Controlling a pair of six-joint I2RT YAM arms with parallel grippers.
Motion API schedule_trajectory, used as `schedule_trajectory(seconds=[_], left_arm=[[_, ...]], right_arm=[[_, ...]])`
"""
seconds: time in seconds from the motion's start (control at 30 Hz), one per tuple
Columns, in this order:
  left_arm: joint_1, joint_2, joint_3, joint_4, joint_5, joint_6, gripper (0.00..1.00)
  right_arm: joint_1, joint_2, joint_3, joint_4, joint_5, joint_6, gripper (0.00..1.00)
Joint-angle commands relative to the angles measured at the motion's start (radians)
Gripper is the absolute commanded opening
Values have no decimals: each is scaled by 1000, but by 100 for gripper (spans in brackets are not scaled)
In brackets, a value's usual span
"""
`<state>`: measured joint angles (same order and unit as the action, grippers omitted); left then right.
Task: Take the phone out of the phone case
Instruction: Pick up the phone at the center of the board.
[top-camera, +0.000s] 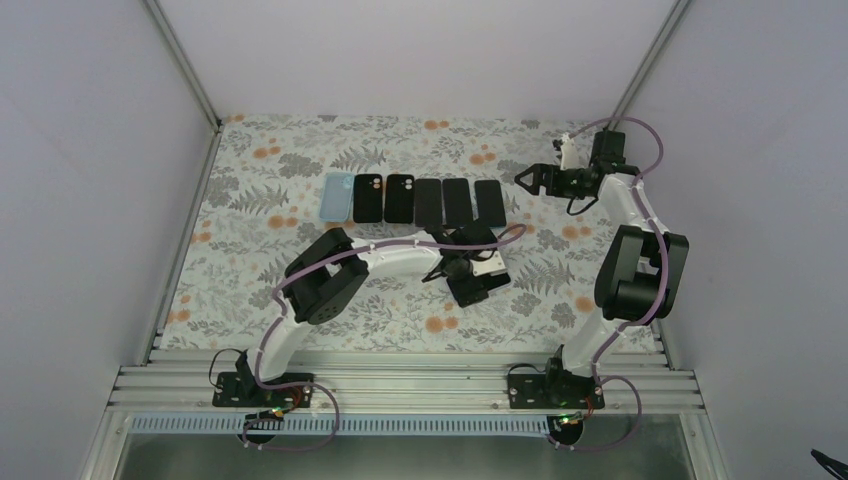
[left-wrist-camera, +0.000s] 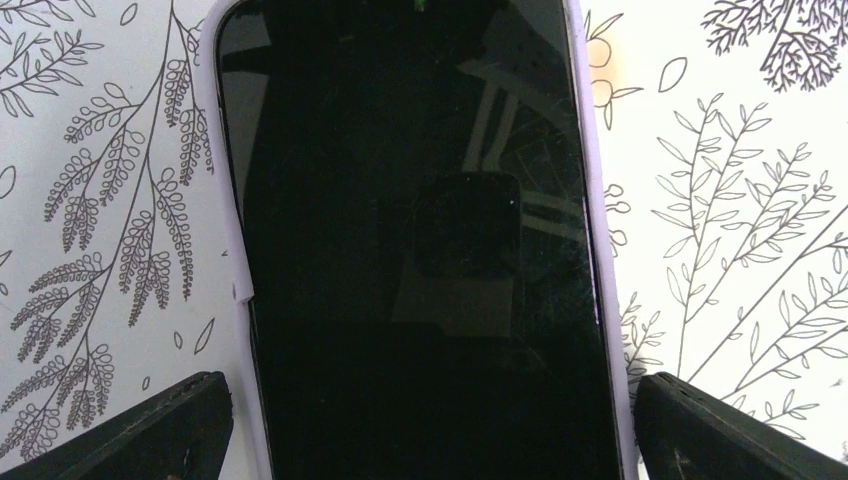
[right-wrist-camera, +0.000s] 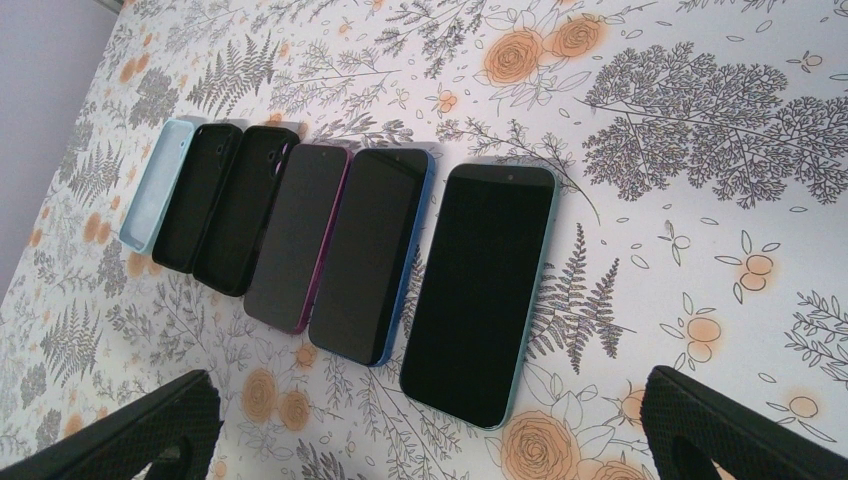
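In the left wrist view a phone (left-wrist-camera: 420, 250) with a dark screen lies face up on the floral cloth, inside a pale lilac phone case (left-wrist-camera: 232, 200) whose rim shows along both long sides. My left gripper (left-wrist-camera: 430, 425) is closing around it. One finger (left-wrist-camera: 150, 430) stands outside each long edge, clear of the case. From above, the left gripper (top-camera: 470, 272) covers this phone. My right gripper (top-camera: 525, 178) is open at the back right, raised above the cloth and holding nothing.
A row lies at the back of the cloth: a light blue case (right-wrist-camera: 160, 185), two black cases (right-wrist-camera: 225, 205), then phones in magenta (right-wrist-camera: 300, 235), blue (right-wrist-camera: 370, 250) and teal (right-wrist-camera: 485, 285) cases. Grey walls (top-camera: 90, 200) close in the left, back and right.
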<state>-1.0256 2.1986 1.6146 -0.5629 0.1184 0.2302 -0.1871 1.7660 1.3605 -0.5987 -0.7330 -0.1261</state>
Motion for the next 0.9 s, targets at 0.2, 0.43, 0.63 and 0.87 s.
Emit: schedule_trajectory(seconds=[0.2, 0.43, 0.63, 0.87], left_arm=[[3, -3, -39, -58, -95, 22, 72], [3, -74, -106, -38, -125, 44, 51], [4, -165, -168, 19, -134, 35, 39], [5, -266, -227, 114, -175, 24, 27]], right_arm=[[-18, -17, -5, 12, -34, 0, 99], [-18, -23, -3, 12, -53, -1, 99], [-18, -43, -31, 20, -121, 12, 99], [-18, -40, -123, 35, -254, 19, 99]])
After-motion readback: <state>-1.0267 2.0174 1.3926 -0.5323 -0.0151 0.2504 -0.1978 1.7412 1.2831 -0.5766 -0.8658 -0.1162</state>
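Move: The lilac-cased phone lies between the left hand's open fingers. Its middle is about 3 cm to that hand's right, 1 cm ahead and 1 cm below. Beyond it, the teal-edged phone is some 25 cm ahead and 8 cm right of the left hand, and the blue-edged phone about 25 cm straight ahead, both about 1 cm below. From the right hand, the lilac-cased phone is about 18 cm back, 12 cm left and 15 cm below. Closing first, almost in place, the left fingers pinch the lilac-cased phone by its two long sides. The hand then carries it left about 5 cm towards the middle of the table, rising about a centimetre late on and tilting slightly. Near the end the open, empty right hand starts back about 2 cm and a little left. ##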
